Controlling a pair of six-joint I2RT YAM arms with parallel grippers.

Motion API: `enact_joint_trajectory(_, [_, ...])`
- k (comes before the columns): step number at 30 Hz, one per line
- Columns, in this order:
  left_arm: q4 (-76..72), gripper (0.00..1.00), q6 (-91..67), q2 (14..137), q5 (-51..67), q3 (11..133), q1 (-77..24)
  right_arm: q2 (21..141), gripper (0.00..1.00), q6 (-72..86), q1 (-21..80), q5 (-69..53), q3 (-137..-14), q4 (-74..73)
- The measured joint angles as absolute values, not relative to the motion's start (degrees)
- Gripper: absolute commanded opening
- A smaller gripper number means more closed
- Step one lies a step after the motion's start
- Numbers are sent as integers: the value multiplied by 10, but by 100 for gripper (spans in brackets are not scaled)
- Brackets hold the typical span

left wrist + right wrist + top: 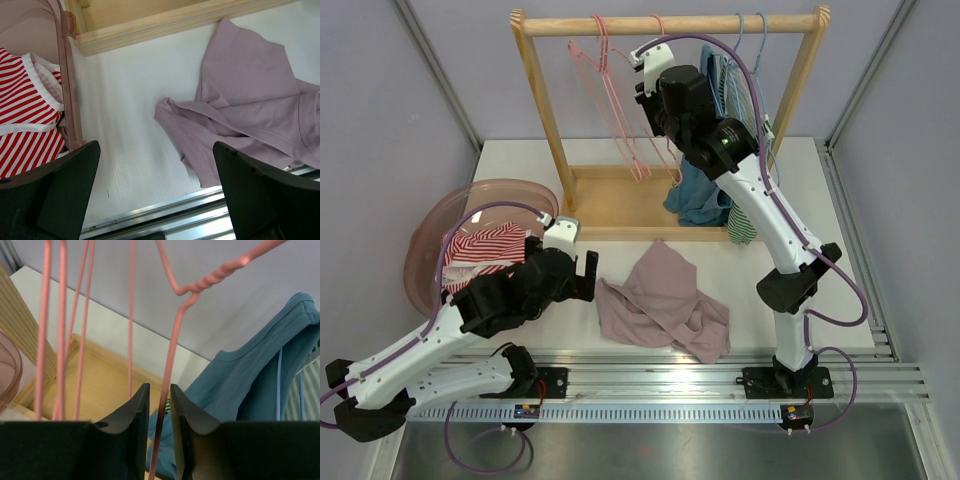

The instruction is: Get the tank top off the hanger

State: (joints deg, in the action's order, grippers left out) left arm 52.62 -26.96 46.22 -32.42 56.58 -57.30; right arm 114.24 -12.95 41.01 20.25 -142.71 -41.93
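Observation:
A mauve tank top point(665, 300) lies crumpled on the white table, off any hanger; it also shows in the left wrist view point(250, 100). My left gripper point(582, 270) hovers low just left of it, open and empty point(156, 175). My right gripper point(648, 105) is up at the wooden rack, its jaws nearly closed on the wire of an empty pink hanger point(172, 355) that runs between them point(159, 390). A teal tank top point(698, 200) hangs on a blue hanger just right of it point(250, 385).
The wooden rack point(670, 22) stands at the back with more empty pink hangers point(595, 70) and a green striped garment point(745, 225). A pink basin point(440, 220) at the left holds a red striped garment point(480, 245). A metal rail runs along the near table edge.

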Motion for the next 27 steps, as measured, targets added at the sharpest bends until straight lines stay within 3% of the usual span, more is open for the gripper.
enact_joint_trajectory(1, [526, 99, -270, 462, -322, 566, -573, 1140, 31, -128, 411, 198, -1425, -419])
enact_joint_trajectory(5, [518, 99, -270, 464, -310, 566, -573, 1123, 50, -108, 412, 166, -1416, -429])
enact_joint_trajectory(10, [490, 99, -270, 479, -279, 565, -573, 1061, 64, -83, 413, 140, -1366, -426])
enact_joint_trajectory(11, [476, 99, -270, 485, -264, 564, -573, 1032, 77, -76, 413, 138, -1335, -427])
enact_joint_trajectory(15, [420, 99, -275, 520, -224, 556, -586, 921, 99, -55, 413, 126, -1225, -408])
enact_joint_trajectory(27, [307, 99, -282, 799, -182, 572, -684, 616, 100, -6, 414, -22, -1000, -395])
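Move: Lying on the table, the mauve tank top is about 17 cm to the left hand's right, 2 cm back and 21 cm below. The striped tops in the tub are some 21 cm to that hand's left, 10 cm ahead and 19 cm lower. The right hand has its pink hanger right between its already loosening fingers; two bare pink hangers hang about 5 cm to its left, level ahead, and the teal tank top about 10 cm to its right, level ahead, its middle some 12 cm lower. Letting go of the pink hanger on the rail, the right hand opens fully and backs off about 23 cm, also going right and somewhat up while it rolls and swings counter-clockwise. Meanwhile the wide-open left hand sweeps about 16 cm right, then sinks 11 cm over the mauve tank top, tipping its fingers down and turning clockwise some 20 degrees. ##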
